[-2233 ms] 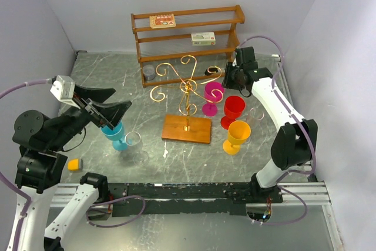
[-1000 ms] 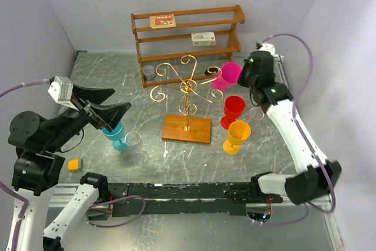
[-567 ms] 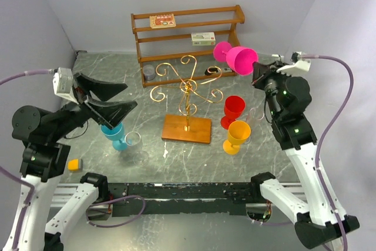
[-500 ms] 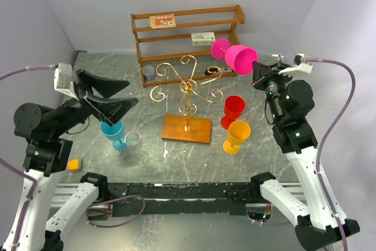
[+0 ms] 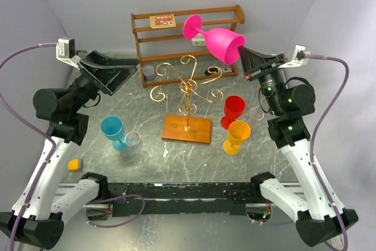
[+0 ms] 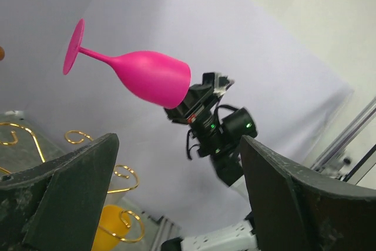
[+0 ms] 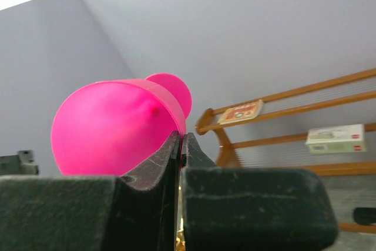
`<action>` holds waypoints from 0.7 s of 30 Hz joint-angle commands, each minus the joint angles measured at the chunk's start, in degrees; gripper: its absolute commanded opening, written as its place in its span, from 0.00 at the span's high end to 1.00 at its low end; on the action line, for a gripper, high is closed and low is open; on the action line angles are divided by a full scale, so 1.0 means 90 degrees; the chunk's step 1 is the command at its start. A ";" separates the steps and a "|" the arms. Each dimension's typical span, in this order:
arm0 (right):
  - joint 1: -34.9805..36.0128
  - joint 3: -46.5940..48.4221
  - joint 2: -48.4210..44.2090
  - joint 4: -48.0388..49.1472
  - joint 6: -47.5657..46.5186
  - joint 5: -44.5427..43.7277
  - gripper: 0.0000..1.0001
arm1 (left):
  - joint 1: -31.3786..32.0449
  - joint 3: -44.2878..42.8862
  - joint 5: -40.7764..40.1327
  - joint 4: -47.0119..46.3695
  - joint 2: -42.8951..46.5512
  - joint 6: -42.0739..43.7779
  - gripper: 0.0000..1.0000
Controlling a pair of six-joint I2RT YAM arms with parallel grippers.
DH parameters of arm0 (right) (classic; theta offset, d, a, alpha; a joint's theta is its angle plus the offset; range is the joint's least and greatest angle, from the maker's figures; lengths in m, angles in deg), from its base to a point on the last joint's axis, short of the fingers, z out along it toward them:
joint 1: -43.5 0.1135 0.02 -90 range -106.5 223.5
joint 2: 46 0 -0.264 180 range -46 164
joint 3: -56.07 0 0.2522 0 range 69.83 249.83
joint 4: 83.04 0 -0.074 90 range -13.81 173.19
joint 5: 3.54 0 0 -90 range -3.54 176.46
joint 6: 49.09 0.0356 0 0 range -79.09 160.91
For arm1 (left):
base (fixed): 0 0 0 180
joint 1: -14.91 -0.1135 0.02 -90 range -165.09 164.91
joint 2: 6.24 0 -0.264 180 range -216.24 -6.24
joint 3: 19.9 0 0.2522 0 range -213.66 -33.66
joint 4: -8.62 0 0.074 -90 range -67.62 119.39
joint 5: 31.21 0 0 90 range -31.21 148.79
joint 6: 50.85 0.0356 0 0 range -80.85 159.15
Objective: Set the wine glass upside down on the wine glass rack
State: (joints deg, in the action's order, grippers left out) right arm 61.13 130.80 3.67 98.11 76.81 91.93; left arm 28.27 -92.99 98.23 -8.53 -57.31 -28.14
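My right gripper (image 5: 239, 57) is shut on the rim of a pink wine glass (image 5: 217, 40), held high in the air on its side, foot pointing up and left. The right wrist view shows the bowl (image 7: 111, 130) pinched at its rim between the closed fingers (image 7: 158, 166). In the left wrist view the same glass (image 6: 147, 74) hangs against the wall, ahead of my open left gripper (image 6: 176, 163). The left gripper (image 5: 120, 70) is raised at the left, holding nothing. The gold wire wine glass rack (image 5: 187, 89) stands on its wooden base (image 5: 187, 129) mid-table, below the glass.
A brown three-tier shelf (image 5: 188, 33) with two small boxes stands at the back. Red (image 5: 233, 110) and yellow (image 5: 237, 136) glasses stand right of the rack, blue (image 5: 113, 130) and clear (image 5: 135, 145) ones left of it. A small orange object (image 5: 74, 164) lies near the left edge.
The right arm has lifted the pink glass from the table up and leftward, tipping it sideways. The left arm has risen and swung up toward the back, still open.
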 commanded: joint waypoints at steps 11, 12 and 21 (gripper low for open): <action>0.3272 0.0598 0.1162 0.1535 -0.1113 -0.2363 1.00 | 0.0234 0.0375 -0.2899 0.1369 0.0904 -0.1732 0.06; 0.3632 0.0633 0.1265 0.1635 -0.1472 -0.2783 1.00 | 0.0234 0.0338 -0.2897 0.1511 0.0932 -0.1769 0.07; 0.5837 0.0964 0.2193 0.2977 -0.3779 -0.4682 1.00 | 0.0234 0.0305 -0.3081 0.2612 0.1160 -0.2005 0.08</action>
State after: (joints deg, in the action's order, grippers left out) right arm 109.22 137.27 21.55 115.84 54.65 59.78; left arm 30.06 -90.48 73.71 9.59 -48.28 -44.29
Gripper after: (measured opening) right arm 0.009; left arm 0.917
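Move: Held by its rim in the right fingers, the magenta wine glass reaches out ahead and left, its middle about 5 cm ahead, 7 left and 4 above. The open left gripper, where it is being taken, is roughly 29 cm left and 7 back; from that gripper the glass's middle lies about 12 cm ahead, 22 right and 3 up. From the right hand, the rack stands 14 cm left and level, its middle 26 lower; the red glass is almost straight below, 2 ahead, 1 right, 30 down. Sweeping left about 19 cm at nearly constant height, and drawing back some 6 cm over the later part, the right hand keeps its pinch on the rim and brings the glass foot-first towards the left gripper. The open left hand edges forward, then about 4 cm left, while its wrist swings the fingers some 30 degrees to point more forward. ##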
